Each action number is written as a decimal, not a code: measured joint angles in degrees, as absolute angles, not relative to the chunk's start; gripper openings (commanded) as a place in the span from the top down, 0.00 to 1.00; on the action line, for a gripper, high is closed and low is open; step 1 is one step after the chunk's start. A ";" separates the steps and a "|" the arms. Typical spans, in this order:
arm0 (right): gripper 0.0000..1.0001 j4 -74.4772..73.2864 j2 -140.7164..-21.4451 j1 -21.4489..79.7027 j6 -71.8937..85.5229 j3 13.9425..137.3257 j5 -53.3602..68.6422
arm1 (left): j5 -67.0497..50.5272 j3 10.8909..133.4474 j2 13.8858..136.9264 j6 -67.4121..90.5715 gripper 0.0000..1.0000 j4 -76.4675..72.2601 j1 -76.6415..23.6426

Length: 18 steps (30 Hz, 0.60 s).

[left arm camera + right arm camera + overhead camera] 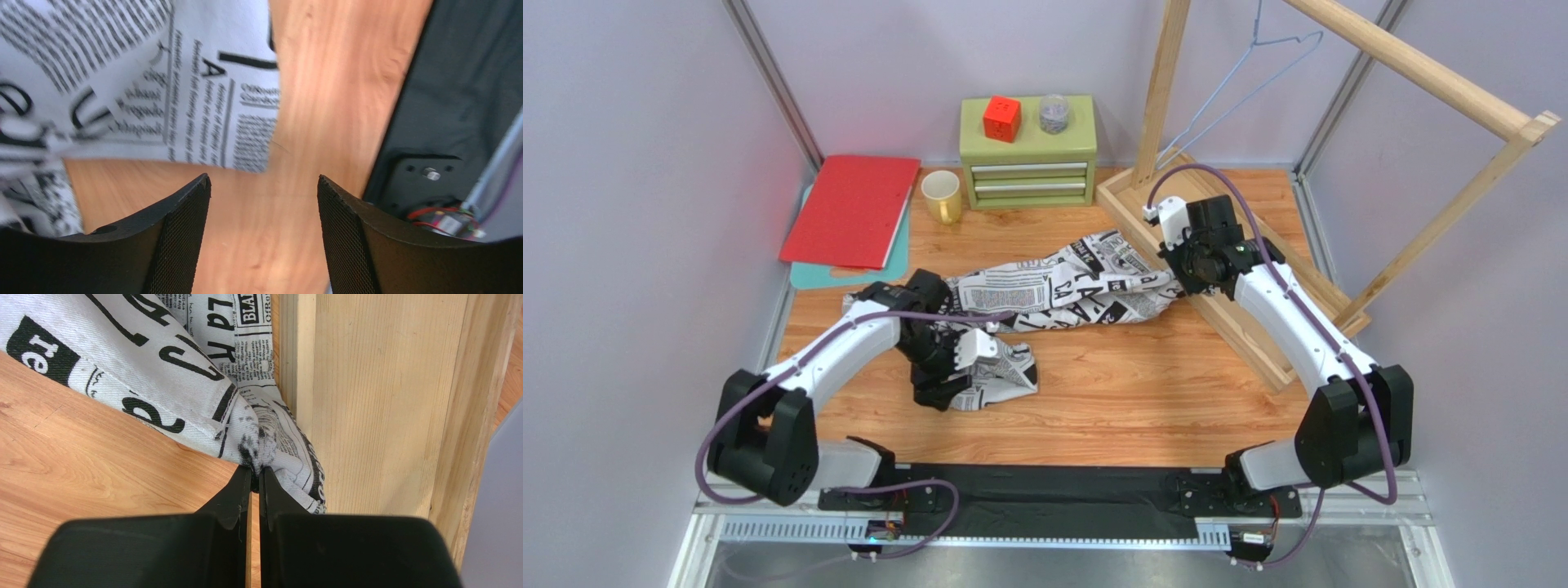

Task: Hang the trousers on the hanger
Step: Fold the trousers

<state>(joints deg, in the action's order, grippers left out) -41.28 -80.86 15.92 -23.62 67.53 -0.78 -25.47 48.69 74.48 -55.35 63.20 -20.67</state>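
Observation:
The newspaper-print trousers (1063,292) lie across the wooden table from left of centre to the rack base. My right gripper (1187,277) is shut on their right end, pinching a fold of cloth (258,441) above the rack's base beam. My left gripper (955,365) is open and empty just above the table over the trousers' left end; the cloth (153,79) lies beyond its fingertips (184,202). The pale blue wire hanger (1247,74) hangs from the rack's top bar at the back.
A wooden rack frame (1431,74) with a base (1247,321) stands at the right. A green drawer box (1028,153) with a red cube and a jar, a yellow mug (941,194) and a red folder (852,208) sit at the back.

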 measured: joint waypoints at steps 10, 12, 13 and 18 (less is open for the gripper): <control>1.00 -42.22 -81.41 15.92 -23.99 67.57 -0.67 | -15.27 44.91 84.31 -56.55 0.87 45.47 -29.45; 1.00 -42.98 -81.41 15.84 -24.34 67.83 -0.60 | -13.32 44.62 84.33 -56.58 1.00 43.88 -28.84; 1.00 -43.44 -81.41 15.73 -24.77 68.16 -0.51 | -12.93 44.64 84.23 -56.53 1.00 43.72 -27.64; 1.00 -45.17 -80.62 14.26 -27.14 68.60 -0.38 | -9.47 44.58 80.88 -62.06 1.00 50.04 -7.57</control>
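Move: The open left hand hovers over the loose trouser leg: its left edge lies about 4 cm ahead, 1 cm right and 6 cm below, and the leg end's middle 3 cm ahead and 7 cm right. The folded part of the trousers stretches some 15 cm ahead and 16 cm right; the red folder is about 28 cm ahead and 15 cm left. From the right hand that left edge is roughly 14 cm back, 39 cm left and 14 cm below. The left hand sinks about 5 cm while easing forward and slightly right onto the left edge of the loose leg, shuts its fingers there close to the table, then sweeps quickly some 10 cm to the left, dragging the leg along as the wrist tilts some 15 degrees towards pointing straight down. The right hand stays over the wooden tray's edge, keeping its shut grip on the bunched far end of the trousers and drifting only about a centimetre to the right. ##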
